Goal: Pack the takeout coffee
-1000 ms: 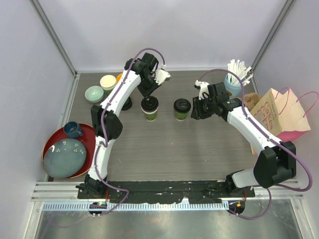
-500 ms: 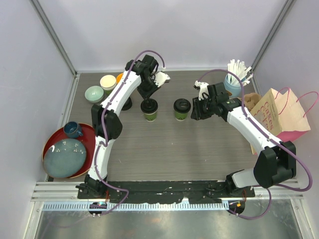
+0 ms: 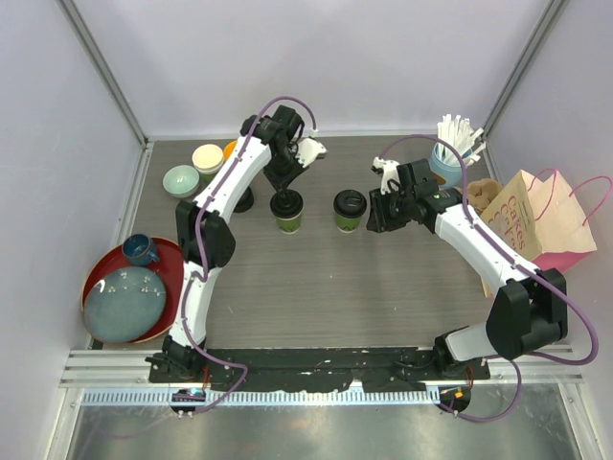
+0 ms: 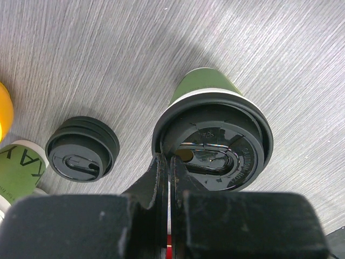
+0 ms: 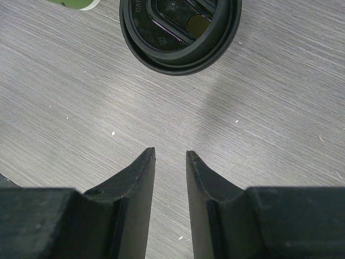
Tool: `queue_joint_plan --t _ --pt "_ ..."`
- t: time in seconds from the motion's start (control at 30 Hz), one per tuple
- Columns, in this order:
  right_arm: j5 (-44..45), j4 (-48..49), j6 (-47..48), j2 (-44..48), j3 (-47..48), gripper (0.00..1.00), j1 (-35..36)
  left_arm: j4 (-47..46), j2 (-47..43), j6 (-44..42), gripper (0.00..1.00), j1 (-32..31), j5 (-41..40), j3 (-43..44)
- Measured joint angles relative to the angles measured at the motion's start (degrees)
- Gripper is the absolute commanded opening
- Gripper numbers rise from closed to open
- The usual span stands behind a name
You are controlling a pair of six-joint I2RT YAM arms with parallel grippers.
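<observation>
Two dark-green takeout coffee cups with black lids stand side by side mid-table, the left cup (image 3: 287, 211) and the right cup (image 3: 350, 211). My left gripper (image 3: 284, 190) hangs over the left cup, shut. In the left wrist view its tips (image 4: 168, 158) rest on the near rim of that cup's lid (image 4: 215, 143), with nothing between them. My right gripper (image 3: 371, 217) sits just right of the right cup. In the right wrist view it is open (image 5: 171, 154) over bare table, a short way from the lid (image 5: 180, 32).
A loose black lid (image 4: 82, 148) lies beside the left cup, by a green printed cup (image 4: 16, 162). At the back left stand a pale-green bowl (image 3: 182, 180) and a cream-topped cup (image 3: 208, 158). A red tray (image 3: 101, 268) sits left; a straw cup (image 3: 448, 158) and paper bag (image 3: 536, 220) sit right.
The left wrist has shifted slightly above the left cup. The cups and the right arm have hardly moved.
</observation>
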State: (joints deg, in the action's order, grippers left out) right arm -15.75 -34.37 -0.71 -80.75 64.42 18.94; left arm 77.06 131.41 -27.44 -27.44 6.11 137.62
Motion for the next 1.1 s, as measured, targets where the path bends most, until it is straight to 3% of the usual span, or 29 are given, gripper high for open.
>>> queue_joint_plan --t 0.27,0.67,1.1 --pt "0.00 -0.02 0.00 -0.02 0.00 0.35 0.11 -0.02 0.44 0.04 0.12 0.09 0.02 0.55" --pt "0.00 -0.02 0.00 -0.02 0.00 0.35 0.17 -0.02 0.44 0.13 0.38 0.09 0.63 0.74" --pt "0.00 -0.31 0.00 -0.04 0.11 0.35 0.39 -0.02 -0.09 -0.02 0.50 0.09 0.52 1.36"
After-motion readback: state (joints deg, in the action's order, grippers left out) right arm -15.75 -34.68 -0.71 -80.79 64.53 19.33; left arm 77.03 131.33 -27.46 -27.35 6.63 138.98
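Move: The black lid on the left-hand coffee cup sits right at the left hand's shut fingertips, its middle about 3 cm back and 2 cm to the right, roughly 1 cm lower. The loose black lids lie some 10 cm to that hand's left, about 2 cm ahead and 9 cm below; the other lidded cup's lid is about 16 cm to its right, 4 cm back and 1 cm lower. From the right hand, the first lid lies roughly 20 cm left, 6 cm ahead and 1 cm lower. With its shut fingertips resting on the far-left part of the cup's black lid, the left hand first stays in place, fingers pointing down, and eases off its press while the fingers spread steadily from shut to nearly half open. Still spreading them, it then begins to rise, slowly and almost straight up, by a little under 1 cm away from the lid, with no real turn of the wrist. ##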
